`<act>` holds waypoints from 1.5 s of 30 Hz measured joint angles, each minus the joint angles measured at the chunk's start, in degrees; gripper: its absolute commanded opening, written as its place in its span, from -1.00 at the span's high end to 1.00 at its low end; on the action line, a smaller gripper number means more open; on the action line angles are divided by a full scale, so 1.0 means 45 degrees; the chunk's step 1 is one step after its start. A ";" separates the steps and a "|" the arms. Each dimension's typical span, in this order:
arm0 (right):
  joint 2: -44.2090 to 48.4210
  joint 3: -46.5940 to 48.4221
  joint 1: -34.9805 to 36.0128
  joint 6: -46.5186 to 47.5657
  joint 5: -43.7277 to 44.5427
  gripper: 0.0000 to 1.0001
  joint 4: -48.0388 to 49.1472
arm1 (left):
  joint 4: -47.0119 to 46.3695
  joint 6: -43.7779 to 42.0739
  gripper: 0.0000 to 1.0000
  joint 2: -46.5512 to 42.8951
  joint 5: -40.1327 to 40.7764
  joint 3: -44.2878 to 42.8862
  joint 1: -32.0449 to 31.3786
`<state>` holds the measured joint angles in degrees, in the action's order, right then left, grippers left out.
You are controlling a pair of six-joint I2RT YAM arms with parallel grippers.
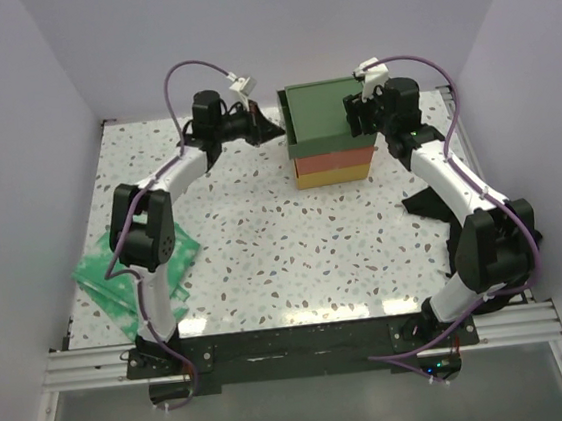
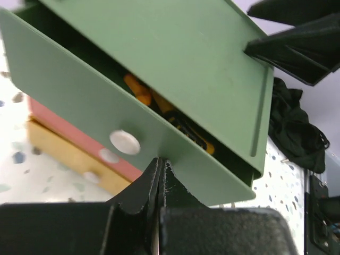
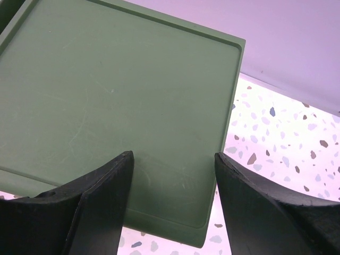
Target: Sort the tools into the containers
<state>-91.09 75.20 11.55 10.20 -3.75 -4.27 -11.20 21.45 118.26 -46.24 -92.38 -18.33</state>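
Note:
The containers [image 1: 328, 135] are a stack of drawers at the back middle of the table: green on top, red-orange [image 2: 64, 133] in the middle, yellow [image 2: 56, 154] at the bottom. The green drawer [image 2: 79, 101] stands partly pulled out. Inside it lie tools, pliers with orange-and-black handles [image 2: 175, 119]. My left gripper [image 2: 161, 162] is shut, its tips pressed against the green drawer's front beside the white knob [image 2: 125, 142]. My right gripper [image 3: 172, 159] is open over a corner of the stack's flat green top [image 3: 117, 106], with nothing between its fingers [image 3: 106, 191].
A green-and-white patterned cloth [image 1: 137, 271] lies at the table's left edge by the left arm. A black cloth [image 1: 431, 200] lies to the right of the stack, under the right arm. White walls close in the back and both sides.

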 measured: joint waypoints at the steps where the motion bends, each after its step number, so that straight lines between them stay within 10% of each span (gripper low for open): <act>1: 0.0005 0.0000 0.0000 0.0000 0.0000 -0.35 0.0000 | -0.0068 0.0039 1.00 0.0117 -0.0112 -0.0029 -0.0155; 11: 0.0087 0.0000 -0.0073 0.0010 0.0044 -0.35 -0.0155 | -0.0947 0.0447 0.94 0.0646 -0.0670 -0.0170 -0.0641; 23: 0.0408 0.1200 -0.0063 -0.0272 0.0350 -0.58 -0.2817 | 0.3332 -0.0699 -0.20 -0.1103 0.1666 -0.0325 0.0262; 25: 0.0408 0.1763 -0.0073 -0.0151 0.0165 -0.73 -0.3648 | 0.4065 -0.1073 -0.99 -0.1807 0.1938 -0.0325 0.0801; 27: 0.0427 0.2210 -0.0073 -0.0204 0.0282 -0.97 -0.4133 | 0.4687 -0.1569 -1.00 -0.2545 0.2268 -0.0325 0.1418; 45: 0.3123 0.0738 -0.0078 -0.1239 0.3789 -0.97 -0.7155 | 0.4935 -0.3361 -1.00 -0.3521 0.7868 0.1078 0.2545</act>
<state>-77.03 78.52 11.20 4.62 13.30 -36.47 11.00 6.33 102.41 -10.83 -87.53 -6.87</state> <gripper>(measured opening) 0.986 0.997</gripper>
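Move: The green top drawer, nearly shut, has its front against the left hand's closed fingertips, its middle about 3 cm ahead and 1 cm to the right, at fingertip height. The orange-handled pliers lie inside, some 3 cm ahead and 6 cm right; the red drawer front is about 7 cm below that green front. From the right hand, poised at the unit's right rim, the drawer unit's middle is roughly 8 cm left, 2 cm ahead and 12 cm below, the green front some 20 cm left and 2 cm ahead. The green drawer's front is pushed on to the right about 3 cm by the left hand's closed fingertips, while the right hand keeps bracing the unit's right rim. Then the left hand backs off some 24 cm to the left, rising and sinking again, opening wide and swinging counter-clockwise; the right hand draws back about 10 cm and 7 cm right, up slightly, opening fully. ##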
